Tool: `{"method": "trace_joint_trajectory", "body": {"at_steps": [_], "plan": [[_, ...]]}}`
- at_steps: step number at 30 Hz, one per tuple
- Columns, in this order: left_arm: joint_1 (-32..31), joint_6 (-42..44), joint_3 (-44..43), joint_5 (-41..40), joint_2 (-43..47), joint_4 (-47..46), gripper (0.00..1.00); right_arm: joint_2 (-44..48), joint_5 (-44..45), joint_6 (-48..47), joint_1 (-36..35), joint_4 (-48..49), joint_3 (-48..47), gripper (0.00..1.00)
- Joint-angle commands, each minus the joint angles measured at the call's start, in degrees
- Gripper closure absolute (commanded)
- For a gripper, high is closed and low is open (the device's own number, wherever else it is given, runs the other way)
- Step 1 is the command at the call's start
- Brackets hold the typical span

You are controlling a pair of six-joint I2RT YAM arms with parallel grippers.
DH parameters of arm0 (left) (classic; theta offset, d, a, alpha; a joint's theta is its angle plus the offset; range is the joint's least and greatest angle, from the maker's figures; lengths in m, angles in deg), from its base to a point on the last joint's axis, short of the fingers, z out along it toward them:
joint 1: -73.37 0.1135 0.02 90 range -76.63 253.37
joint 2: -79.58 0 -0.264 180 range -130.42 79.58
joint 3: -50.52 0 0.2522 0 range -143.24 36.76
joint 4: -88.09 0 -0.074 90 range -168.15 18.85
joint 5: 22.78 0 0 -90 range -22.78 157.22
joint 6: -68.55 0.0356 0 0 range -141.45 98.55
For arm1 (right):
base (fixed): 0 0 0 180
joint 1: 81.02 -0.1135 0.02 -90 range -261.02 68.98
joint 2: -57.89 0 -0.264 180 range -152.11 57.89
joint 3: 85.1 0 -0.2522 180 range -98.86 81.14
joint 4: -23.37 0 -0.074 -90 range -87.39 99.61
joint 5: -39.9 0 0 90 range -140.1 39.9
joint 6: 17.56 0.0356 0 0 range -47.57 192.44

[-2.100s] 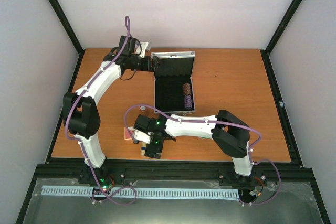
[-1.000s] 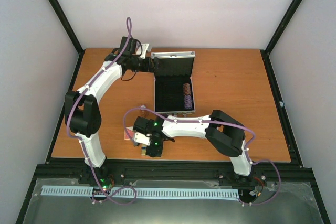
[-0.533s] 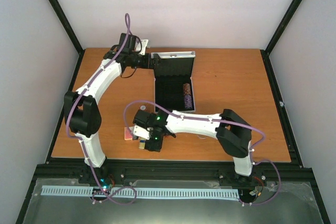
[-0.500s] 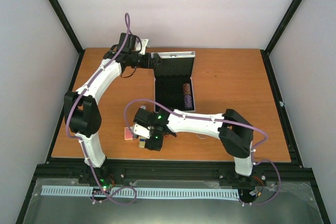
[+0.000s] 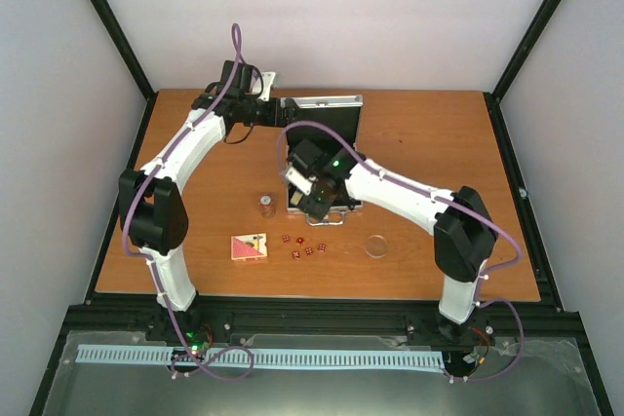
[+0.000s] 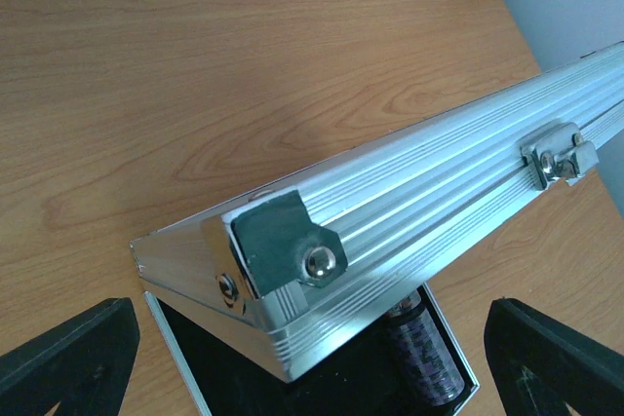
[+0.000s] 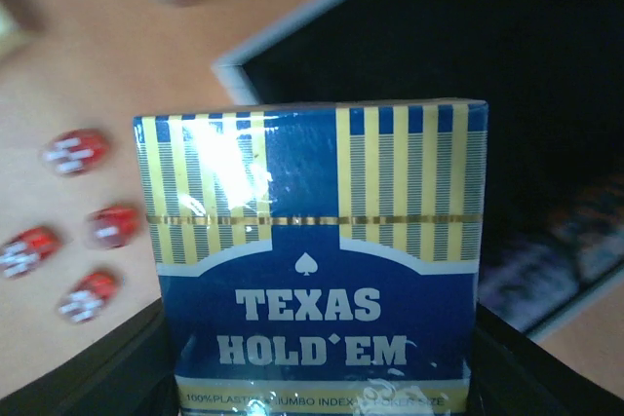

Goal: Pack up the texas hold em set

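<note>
In the top view my right gripper (image 5: 317, 204) hangs over the near end of the open silver case (image 5: 336, 101). It is shut on a blue "Texas Hold'em" card deck (image 7: 312, 270), held upright between the fingers (image 7: 97, 377). A red card deck (image 5: 249, 246), several small red dice (image 5: 302, 246), a clear round disc (image 5: 376, 245) and a short chip stack (image 5: 265, 205) lie on the table. My left gripper (image 5: 281, 114) is open at the raised lid's corner (image 6: 283, 250). Two chip stacks (image 6: 424, 358) lie in the black lining.
The orange table ends in a black frame rail (image 5: 312, 311) at the front. Grey walls enclose the back and both sides. The lid's latch (image 6: 558, 155) shows along its ribbed edge.
My right arm has swung from the table's front left up to the case with the blue deck in its grip. That uncovered the dice, the disc and the loose chip stack. The left arm stayed put.
</note>
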State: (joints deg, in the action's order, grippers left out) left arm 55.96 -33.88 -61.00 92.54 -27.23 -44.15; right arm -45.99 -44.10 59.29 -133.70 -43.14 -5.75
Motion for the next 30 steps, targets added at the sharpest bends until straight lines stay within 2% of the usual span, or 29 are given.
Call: {"method": "trace_joint_trajectory", "body": {"at_steps": [1, 11, 15, 23, 30], "plan": [[-0.3, -0.3, -1.4, 0.9, -0.3, -0.1, 0.00, -2.6, 4.7, 2.1, 6.6, 4.0, -3.8, 0.67], [-0.3, -0.1, -1.5, -0.1, -0.9, -0.1, 0.00, -12.2, 5.6, 2.2, 10.6, 8.2, -11.8, 0.65], [-0.4, 0.0, -1.6, -0.3, -1.3, -0.2, 0.00, -13.2, 6.7, -5.0, 10.8, 11.6, -10.1, 0.62], [-0.3, 0.5, -2.1, -0.7, -2.9, 0.3, 0.00, -15.3, 8.4, -16.2, 14.0, 15.6, -10.3, 0.62], [-0.3, 0.5, -3.5, -0.6, -5.0, 0.8, 0.00, -19.1, 6.2, -19.0, 15.6, 15.1, -12.3, 0.59]]}}
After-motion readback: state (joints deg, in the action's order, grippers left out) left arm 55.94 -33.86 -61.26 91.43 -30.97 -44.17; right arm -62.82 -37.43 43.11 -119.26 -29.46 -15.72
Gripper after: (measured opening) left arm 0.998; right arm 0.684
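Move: My right hand already grips the Texas Hold'em deck just over the case's front edge; the tray's middle lies about 9 cm ahead, level sideways, and 10 cm below. The chip stacks laid in it sit 6 cm right of that middle. The dice are 8 cm behind this hand and 4 cm left; the upright chip stack is 13 cm left and 3 cm ahead. For my open left hand, the lid's near top corner is 4 cm ahead, 3 cm right, 7 cm below. I carry the deck forward some 16 cm with my right hand, quick at first and then easing, in over the front edge towards the back half of the tray near the lid, edging right and sinking about 4 cm, mostly late. The wrist swings its fingertips forward some 10 degrees, and the grip stays shut on the deck. Late on, my left hand, fingers still wide, sinks about 3 cm towards the lid's corner. ##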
